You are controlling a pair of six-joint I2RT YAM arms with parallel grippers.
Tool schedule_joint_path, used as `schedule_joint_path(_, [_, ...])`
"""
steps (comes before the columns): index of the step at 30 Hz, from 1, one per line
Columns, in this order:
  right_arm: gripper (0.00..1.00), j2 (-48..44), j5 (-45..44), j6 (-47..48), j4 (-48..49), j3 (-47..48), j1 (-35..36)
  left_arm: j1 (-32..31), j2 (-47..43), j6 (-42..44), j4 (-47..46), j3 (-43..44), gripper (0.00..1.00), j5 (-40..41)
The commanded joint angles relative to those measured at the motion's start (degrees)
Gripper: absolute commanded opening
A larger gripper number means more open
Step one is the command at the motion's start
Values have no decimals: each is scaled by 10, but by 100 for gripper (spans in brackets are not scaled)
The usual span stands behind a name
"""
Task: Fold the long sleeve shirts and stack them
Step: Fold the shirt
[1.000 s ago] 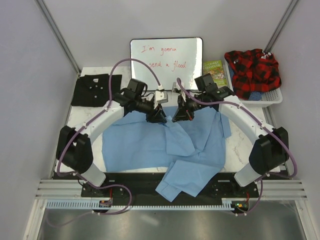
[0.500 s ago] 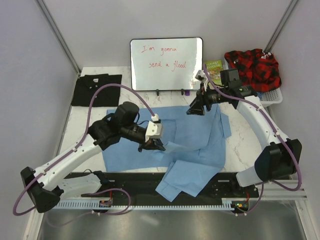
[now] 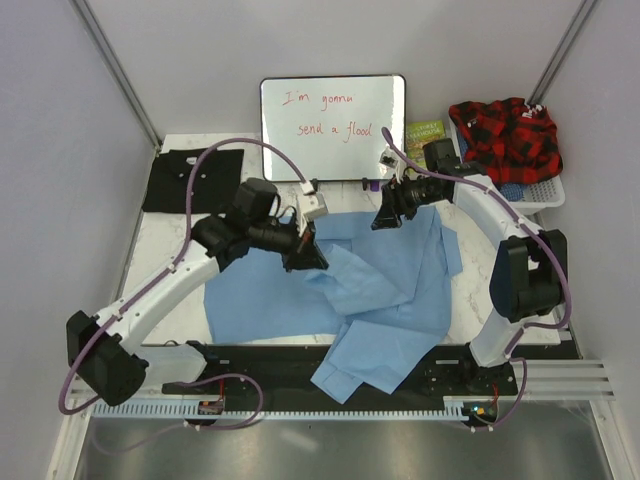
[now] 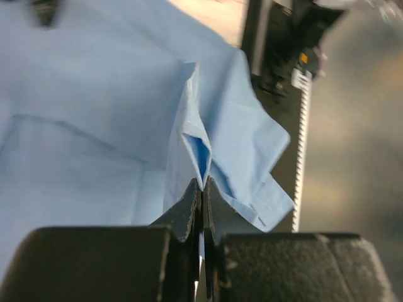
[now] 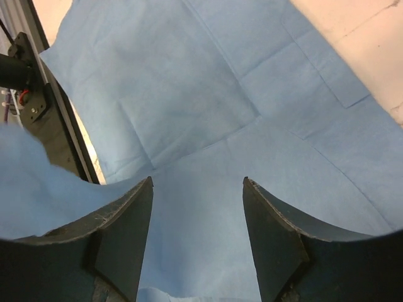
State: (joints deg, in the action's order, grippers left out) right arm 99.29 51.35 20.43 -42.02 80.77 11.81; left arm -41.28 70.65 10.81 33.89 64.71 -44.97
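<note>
The light blue long sleeve shirt (image 3: 270, 295) lies spread across the middle of the table, rumpled on its right half, with one part hanging over the front edge. My left gripper (image 3: 308, 258) is shut on a raised fold of this shirt; in the left wrist view the cloth (image 4: 195, 138) peaks up between the closed fingertips of the gripper (image 4: 201, 184). My right gripper (image 3: 385, 215) hovers open over the shirt's back right part, and the right wrist view shows mostly blue cloth (image 5: 189, 94) below the gripper (image 5: 198, 182). The black shirt (image 3: 190, 180) lies folded at the back left.
A whiteboard (image 3: 333, 128) with red writing stands at the back centre. To its right are a green book (image 3: 430, 140) and a white basket (image 3: 545, 195) holding a red and black plaid garment (image 3: 505, 140). A black rail (image 3: 260, 360) runs along the front edge.
The left gripper went from the shirt's back edge to its middle, shut on a fold and has drawn it up and towards the front. The right gripper opened and moved off to the right.
</note>
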Motion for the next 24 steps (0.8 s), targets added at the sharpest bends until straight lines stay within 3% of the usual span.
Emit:
schedule_joint_path(1, [69,9,-20,17,-3,37,-6,102,5,-76,-56,-19,2,-7])
schedule_joint_path(5, [84,16,-48,30,-14,49,-11,175,23,-92,-87,-60,2,6])
schedule_joint_path(8, [90,24,-61,37,-22,53,-12,220,36,-90,-96,-85,2,10])
schedule_joint_path(24, [90,73,-143,93,-46,39,-23,320,14,-31,-93,-169,2,41])
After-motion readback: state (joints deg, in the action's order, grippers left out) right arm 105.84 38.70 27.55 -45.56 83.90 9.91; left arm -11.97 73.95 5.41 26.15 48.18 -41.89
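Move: The left hand, shut on the sleeve's end, is taking it to the left part of the shirt body, about 12 cm ahead, 15 to the left and 20 below; the sleeve's shoulder end lies some 15 ahead and 25 to the right, the folded flap at the table's near edge about 11 back and 16 to the right. For the right hand, the sleeve's shoulder end lies about 8 cm to the right, 1 back and 14 below. Forward at first, then sweeping left and sinking, the left hand draws the pinched sleeve end across the shirt body, ending about 12 cm farther left, 10 farther out and 11 lower, its wrist turning counter-clockwise some 30 degrees. The empty right hand opens wider and sinks about 5 cm towards the shirt, easing right and a little forward as its fingers tip down. ##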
